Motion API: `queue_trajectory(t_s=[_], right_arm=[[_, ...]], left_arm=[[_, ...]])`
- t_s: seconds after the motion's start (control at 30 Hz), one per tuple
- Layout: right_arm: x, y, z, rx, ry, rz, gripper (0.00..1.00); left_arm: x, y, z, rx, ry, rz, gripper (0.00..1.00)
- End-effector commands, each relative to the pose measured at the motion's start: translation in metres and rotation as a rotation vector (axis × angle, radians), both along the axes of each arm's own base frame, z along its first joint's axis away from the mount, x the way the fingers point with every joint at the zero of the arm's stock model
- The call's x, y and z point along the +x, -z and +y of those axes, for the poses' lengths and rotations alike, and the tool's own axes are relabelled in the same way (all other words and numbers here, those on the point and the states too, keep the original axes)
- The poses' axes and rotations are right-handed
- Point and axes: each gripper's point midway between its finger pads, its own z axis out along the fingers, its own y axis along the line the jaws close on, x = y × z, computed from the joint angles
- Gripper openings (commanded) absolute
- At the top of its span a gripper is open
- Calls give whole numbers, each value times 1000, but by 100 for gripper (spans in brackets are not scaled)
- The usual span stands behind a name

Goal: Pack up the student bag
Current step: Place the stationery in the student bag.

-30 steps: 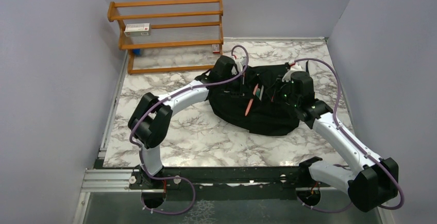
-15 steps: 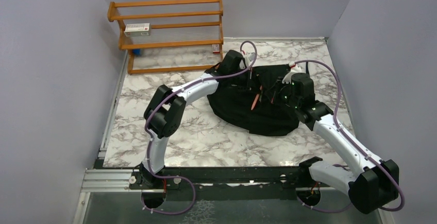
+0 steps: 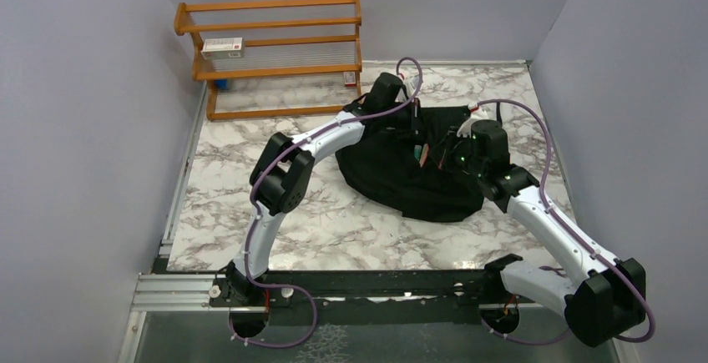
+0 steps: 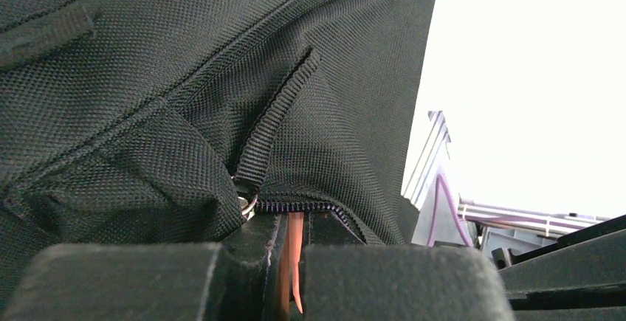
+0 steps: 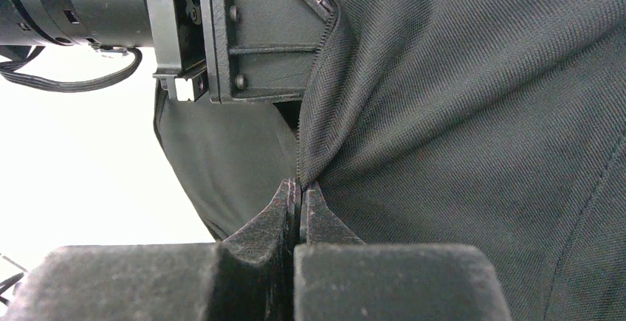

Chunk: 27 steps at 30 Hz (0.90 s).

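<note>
The student bag [image 3: 399, 175] lies as a black heap on the marble table, right of centre. My left gripper [image 3: 417, 146] reaches down from the far side to its opening. In the left wrist view this gripper [image 4: 294, 221] is shut on a thin orange pen [image 4: 296, 251], whose upper end disappears behind the bag's zipper edge [image 4: 303, 206]. My right gripper [image 3: 444, 156] is at the same opening from the right; its jaws [image 5: 299, 192] are shut on the bag's fabric [image 5: 480, 114] beside the zipper seam. The bag's inside is mostly hidden.
A wooden shelf rack [image 3: 275, 54] stands at the back left, holding a white and red box [image 3: 222, 46] and a small red item [image 3: 351, 79]. Grey walls close in on the left, right and back. The left arm's elbow [image 3: 282, 175] hangs over the table's left half.
My left gripper has moved right and farther over the bag with the orange pen, which now shows far less from above. The right gripper has stayed put on the fabric.
</note>
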Motion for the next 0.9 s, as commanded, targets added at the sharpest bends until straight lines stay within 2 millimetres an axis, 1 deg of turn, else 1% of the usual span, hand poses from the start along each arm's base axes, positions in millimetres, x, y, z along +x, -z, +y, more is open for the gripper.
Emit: queue_trajectory(t_s=[0.0,0.07,0.13,0.2,0.27,0.37,0.47,0.6,0.77,0.87], right_arm=[[-7,-10,14,64,-62,-13,1],[-6,-10,15,64,-63,-10,1],[-6,-10,14,64,-59,-10,1],[-5,-10,14,62,-54,-11,1],[-5,-10,13,61,-52,-11,1],[-3,-10,14,61,-49,-11,1],[-2,-11,14,62,-48,-12,1],[-1,-14,12,61,-33,-23,1],[1,-15,4,48,12,-40,1],[3,-16,1,44,28,-46,1]], left_arm=[[23,-20,-11,-82,-95,-21,0],[24,-26,-17,-107,-98,-25,0],[21,-25,-21,-106,-96,-26,1],[16,-25,-23,-103,-89,-30,12],[13,-23,-20,-95,-91,-25,22],[9,-21,-14,-78,-94,-39,30],[6,-23,-9,-54,-88,-43,32],[-1,-30,0,-25,-83,-66,35],[-7,-40,18,11,-83,-101,35],[-14,-42,29,21,-70,-94,35]])
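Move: The pink pen, held by the left hand, is already partly in the bag's mouth, whose middle lies about 2 cm back, 1 cm right and 4 cm below that hand. The green glue stick inside sits some 3 cm back, 1 cm left and 6 cm below; the rim pinched by the right hand is roughly 6 cm back and 6 cm right. From the right hand the mouth's middle is about 3 cm ahead, 6 cm left and slightly below. Rightward by about 1 cm, the left hand eases a little farther into the bag's mouth, its fingers parting to roughly a third and letting go of the pink pen; after a slight dip it turns back, drawing out to the left about 2 cm while rising and edging back. The right hand stays put and keeps the bag's rim pinched. ##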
